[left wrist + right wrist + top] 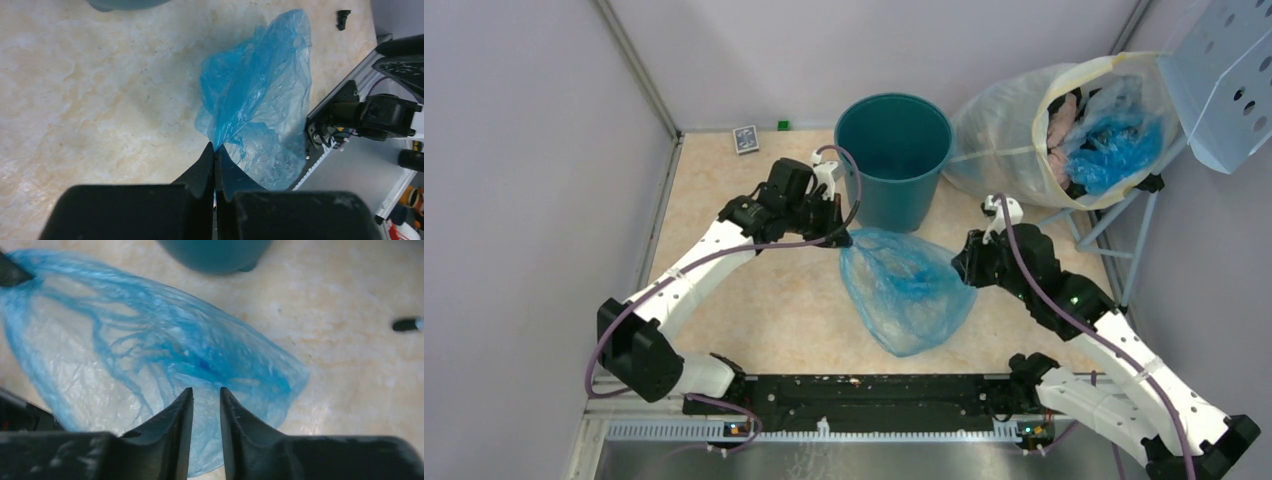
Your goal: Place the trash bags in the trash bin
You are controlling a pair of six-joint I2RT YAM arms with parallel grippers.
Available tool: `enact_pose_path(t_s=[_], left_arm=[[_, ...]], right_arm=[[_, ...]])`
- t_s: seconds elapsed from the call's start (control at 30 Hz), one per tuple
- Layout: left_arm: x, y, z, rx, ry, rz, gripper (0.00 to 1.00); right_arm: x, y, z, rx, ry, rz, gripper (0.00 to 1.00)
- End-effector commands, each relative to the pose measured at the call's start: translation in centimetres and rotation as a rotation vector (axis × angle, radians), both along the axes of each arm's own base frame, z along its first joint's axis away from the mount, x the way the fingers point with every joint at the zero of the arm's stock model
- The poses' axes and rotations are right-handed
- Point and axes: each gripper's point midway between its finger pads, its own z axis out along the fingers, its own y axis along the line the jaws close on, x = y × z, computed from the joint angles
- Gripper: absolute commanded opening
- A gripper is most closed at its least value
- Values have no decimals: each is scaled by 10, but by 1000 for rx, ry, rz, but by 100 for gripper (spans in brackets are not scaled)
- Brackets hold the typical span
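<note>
A thin light-blue trash bag (pixel 907 285) hangs spread out over the table, in front of the dark-teal trash bin (pixel 893 158). My left gripper (pixel 842 238) is shut on the bag's upper left corner; in the left wrist view the plastic (pixel 260 100) runs out of the pinched jaws of that gripper (pixel 215 148). My right gripper (pixel 962 268) sits at the bag's right edge. In the right wrist view this gripper (pixel 206 391) has its jaws apart, and the bag (pixel 150 345) lies below them, not pinched. The bin's base (pixel 215 255) shows at the top of that view.
A large cloudy-white sack (pixel 1064 125) holding blue and pink items leans at the back right, under a pale-blue perforated panel (pixel 1224 85). A small patterned box (pixel 745 138) and a green block (pixel 782 125) lie by the back wall. A black rail (pixel 874 395) runs along the near edge.
</note>
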Motion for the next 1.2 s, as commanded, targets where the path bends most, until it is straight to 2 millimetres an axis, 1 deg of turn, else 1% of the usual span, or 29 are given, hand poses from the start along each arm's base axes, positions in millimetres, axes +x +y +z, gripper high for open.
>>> enact_pose_path(t_s=[0.0,0.03,0.07,0.2,0.33,0.4,0.47,0.57,0.63,0.73,0.8,0.9,1.0,1.1,1.17], left_arm=[[-2,-18,15,-112,24,-34,0],[-3,-19,16,-119,26,-36,0],[-4,-20,18,-127,26,-39,0],[-10,-23,22,-160,68,-38,0],[-22,-27,16,-202,176,-14,0],[-26,-28,12,-219,210,2,0],[-25,-29,13,-231,216,9,0],[-27,-34,19,-250,237,-22,0],[-29,-38,28,-271,247,-47,0],[-27,-46,46,-328,260,-73,0],[-28,-52,61,-402,286,-96,0],[-27,-61,84,-507,317,-118,0],[-24,-65,101,-587,349,-131,0],[-20,-64,115,-628,355,-135,0],[-20,-64,122,-648,358,-158,0]], right_arm=[[-6,54,24,159,-79,272,12],[-4,62,19,179,-69,291,5],[-3,70,14,187,-58,315,0],[1,99,-18,185,-24,374,0],[-1,121,-41,176,-80,405,0],[-3,129,-57,130,-105,421,0],[-1,131,-73,63,-124,418,0],[8,127,-95,-36,-151,387,0],[16,122,-107,-112,-168,364,0],[25,119,-113,-216,-223,338,0],[26,124,-115,-226,-244,357,0],[23,133,-123,-215,-248,401,0],[16,141,-124,-209,-289,436,0],[12,148,-123,-211,-304,449,0],[10,152,-131,-213,-275,462,0]])
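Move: The blue trash bag's middle lies about 10 cm to the right hand's left, 2 cm ahead and 15 cm below; its gathered corner, in the left fingers, is roughly 22 cm left and 5 cm ahead, about level in height. The bin's middle stands some 25 cm ahead, 14 cm left and 7 cm lower. From the left hand, the bag's middle is about 13 cm right, 2 cm back and 16 cm below, and the bin 20 cm ahead, 9 cm right and 7 cm lower. Leftward and then steeply down, about 14 cm each way, the right hand sweeps into the bag, shutting its half-open, empty fingers early and turning some 25 degrees counter-clockwise; the closed fingers end among the film. The left keeps its pinch on the corner, eases right and slightly back, then lifts about 8 cm, tipping its fingers up. ##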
